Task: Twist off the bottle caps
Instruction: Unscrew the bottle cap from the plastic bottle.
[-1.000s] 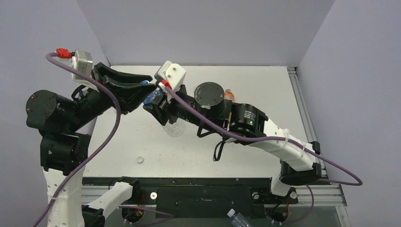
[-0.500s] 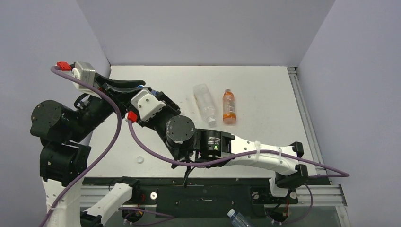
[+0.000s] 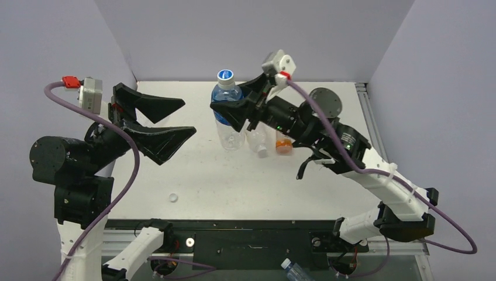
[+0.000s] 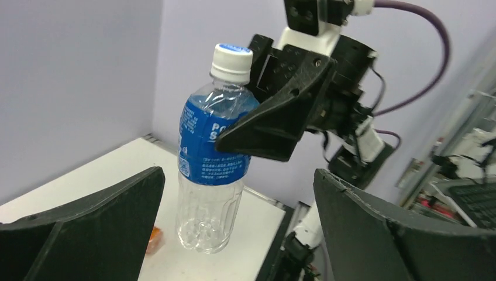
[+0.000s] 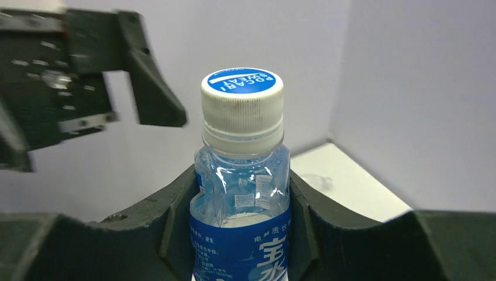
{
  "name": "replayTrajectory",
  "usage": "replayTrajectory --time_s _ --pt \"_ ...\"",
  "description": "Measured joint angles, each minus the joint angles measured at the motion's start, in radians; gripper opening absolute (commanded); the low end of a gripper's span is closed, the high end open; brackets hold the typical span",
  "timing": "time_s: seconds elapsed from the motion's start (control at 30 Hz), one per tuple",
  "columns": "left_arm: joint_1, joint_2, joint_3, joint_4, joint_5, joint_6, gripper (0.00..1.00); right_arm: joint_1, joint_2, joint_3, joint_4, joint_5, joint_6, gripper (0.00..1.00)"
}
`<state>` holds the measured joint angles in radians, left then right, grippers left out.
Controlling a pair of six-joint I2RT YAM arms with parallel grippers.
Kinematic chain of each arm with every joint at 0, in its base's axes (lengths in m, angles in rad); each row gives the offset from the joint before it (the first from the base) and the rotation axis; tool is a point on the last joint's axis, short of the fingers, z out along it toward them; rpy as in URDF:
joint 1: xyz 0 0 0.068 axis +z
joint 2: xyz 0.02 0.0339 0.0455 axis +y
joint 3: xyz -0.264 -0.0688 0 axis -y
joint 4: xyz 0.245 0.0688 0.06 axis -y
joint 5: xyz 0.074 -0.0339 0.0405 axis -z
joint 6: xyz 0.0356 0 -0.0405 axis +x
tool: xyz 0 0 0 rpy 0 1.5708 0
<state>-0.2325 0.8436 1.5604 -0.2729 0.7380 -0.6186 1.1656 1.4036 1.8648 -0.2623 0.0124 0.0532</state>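
Note:
My right gripper (image 3: 229, 110) is shut on a blue-labelled clear bottle (image 3: 227, 120) and holds it upright above the back of the table. The bottle's cap (image 3: 225, 75) is white and ridged with a blue printed top, and it sits screwed on the neck (image 5: 242, 102). In the right wrist view both fingers (image 5: 146, 228) clasp the bottle at its label. My left gripper (image 3: 186, 119) stands wide open to the left of the bottle, apart from it. In the left wrist view the bottle (image 4: 212, 175) and its cap (image 4: 231, 61) stand beyond my spread fingers (image 4: 88, 228).
A clear bottle (image 3: 255, 140) and an orange bottle (image 3: 283, 143) lie on the white table (image 3: 327, 111) to the right of the held one. A loose white cap (image 3: 173, 198) rests near the front left. Another bottle (image 3: 294, 270) lies below the table's front rail.
The left gripper has opened wide and drawn back left. The right arm has swung the bottle from the left side to the back centre and stood it upright.

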Motion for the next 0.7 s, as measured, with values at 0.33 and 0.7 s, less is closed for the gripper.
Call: replayTrajectory --time_s 0.33,0.7 --pt "0.001 0.068 0.047 0.217 0.193 -0.288 0.97 -0.087 -0.011 0.001 0.078 -0.735 0.304 0.00" --pt "0.001 0.076 0.062 0.286 0.289 -0.359 0.87 -0.084 0.188 0.168 0.046 -0.930 0.398 0.00"
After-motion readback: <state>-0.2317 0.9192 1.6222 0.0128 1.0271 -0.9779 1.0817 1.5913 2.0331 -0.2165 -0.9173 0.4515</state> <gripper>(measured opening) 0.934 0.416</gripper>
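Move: The white cap, still on the blue-labelled plastic bottle, lies roughly 4 cm ahead of the open left hand, 10 cm to its right and 8 cm above it. The bottle's middle is 4 cm ahead, 11 cm right and about 1 cm below the left hand. From the right hand, which already grips the bottle, the left fingers' gap lies some 3 cm back and 11 cm left at about its height; the cap is 1 cm ahead, 1 cm left and 8 cm above. Still pinching the bottle round its label, the right hand sweeps it back some 11 cm, first edging up and right, then sinking and easing left, and turns about 50 degrees counter-clockwise to bring the cap towards the open left fingers. The left hand backs off about 5 cm, rising and drifting right, and turns some 20 degrees clockwise, fingers staying wide. ##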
